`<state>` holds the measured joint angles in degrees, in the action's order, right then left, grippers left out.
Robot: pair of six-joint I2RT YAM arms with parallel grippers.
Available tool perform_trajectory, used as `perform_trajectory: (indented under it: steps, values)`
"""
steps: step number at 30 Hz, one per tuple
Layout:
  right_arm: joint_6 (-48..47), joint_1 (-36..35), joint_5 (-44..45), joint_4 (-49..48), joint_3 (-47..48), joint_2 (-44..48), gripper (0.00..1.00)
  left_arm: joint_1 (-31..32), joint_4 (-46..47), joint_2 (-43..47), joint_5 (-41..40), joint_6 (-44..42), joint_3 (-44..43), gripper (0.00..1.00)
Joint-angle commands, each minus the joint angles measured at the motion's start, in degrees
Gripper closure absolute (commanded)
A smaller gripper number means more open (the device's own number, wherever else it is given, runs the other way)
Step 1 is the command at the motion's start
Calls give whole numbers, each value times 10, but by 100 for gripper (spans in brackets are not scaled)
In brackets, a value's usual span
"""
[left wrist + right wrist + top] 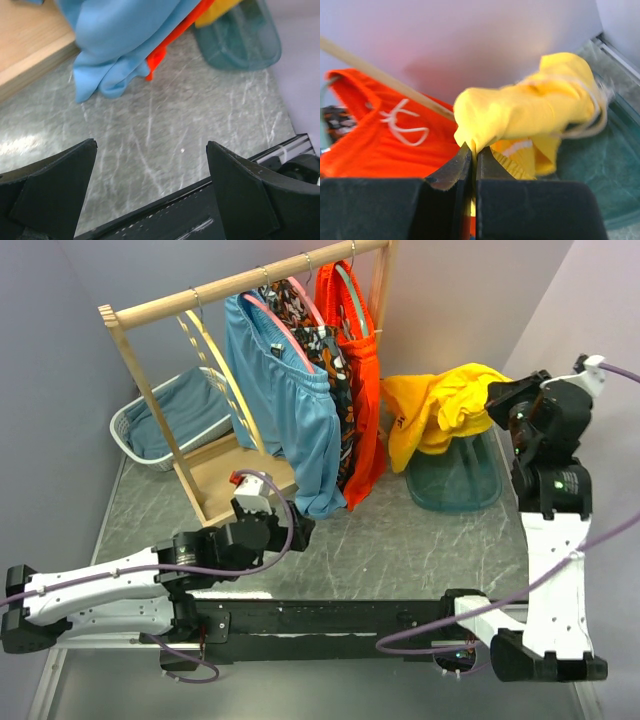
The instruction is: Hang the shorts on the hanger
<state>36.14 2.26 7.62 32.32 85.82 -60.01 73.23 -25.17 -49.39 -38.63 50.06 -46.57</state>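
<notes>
The yellow shorts (440, 405) hang bunched above a green tub, lifted by one fold. My right gripper (497, 400) is shut on that fold, and the wrist view shows the fabric (530, 110) pinched between the closed jaws of the right gripper (474, 150), with a white drawstring trailing to the right. The pale wooden hanger (222, 370) hangs bare at the left of the rack rod. My left gripper (300, 530) hovers low over the table near the blue shorts' hem. In its wrist view the left gripper (150, 145) is open and holds nothing.
Light blue shorts (280, 390), a patterned garment and orange shorts (358, 360) hang on the wooden rack (250, 280). The rack's base board (225, 475) sits by my left gripper. A white basket (135, 435) stands back left. The green tub (460, 480) is under the yellow shorts.
</notes>
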Motion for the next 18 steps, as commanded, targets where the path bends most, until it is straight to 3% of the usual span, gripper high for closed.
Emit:
perform_trajectory:
  steps: [1,5,11,18]
  values:
    - [-5,-6,-21,24,77,37,100,2,49,-34,13,-51,-62,2]
    - [-3,-7,-42,42,145,55,100,3,65,-63,33,-77,-94,0]
    - [16,-7,-102,71,246,51,100,2,100,-84,85,-119,-129,14]
    - [74,-7,-164,37,205,90,100,20,140,-115,146,-107,-153,26]
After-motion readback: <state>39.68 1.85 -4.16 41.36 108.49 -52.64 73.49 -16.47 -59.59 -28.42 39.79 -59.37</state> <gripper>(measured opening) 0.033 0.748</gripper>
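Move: The right hand already holds the yellow shorts; the empty yellow hanger they are meant for is about 48 cm to its left and 4 cm ahead, near its height. The orange garment hangs roughly 22 cm left and 5 cm ahead, 10 cm lower; the green basket lies 5 cm ahead, 38 cm below. From the left hand, the yellow shorts are about 20 cm ahead, 28 cm right and 12 cm higher; blue shorts hang 18 cm ahead, 8 cm higher. Keeping its pinch on a corner of the yellow shorts, the right hand hauls them up about 15 cm and almost as far back, away from the basket, drifting left later as its fingers tip upward some 20 degrees. The empty left hand travels right and up in front of the hanging clothes towards the shorts, swinging clockwise and starting to narrow its wide-open fingers without reaching them. ##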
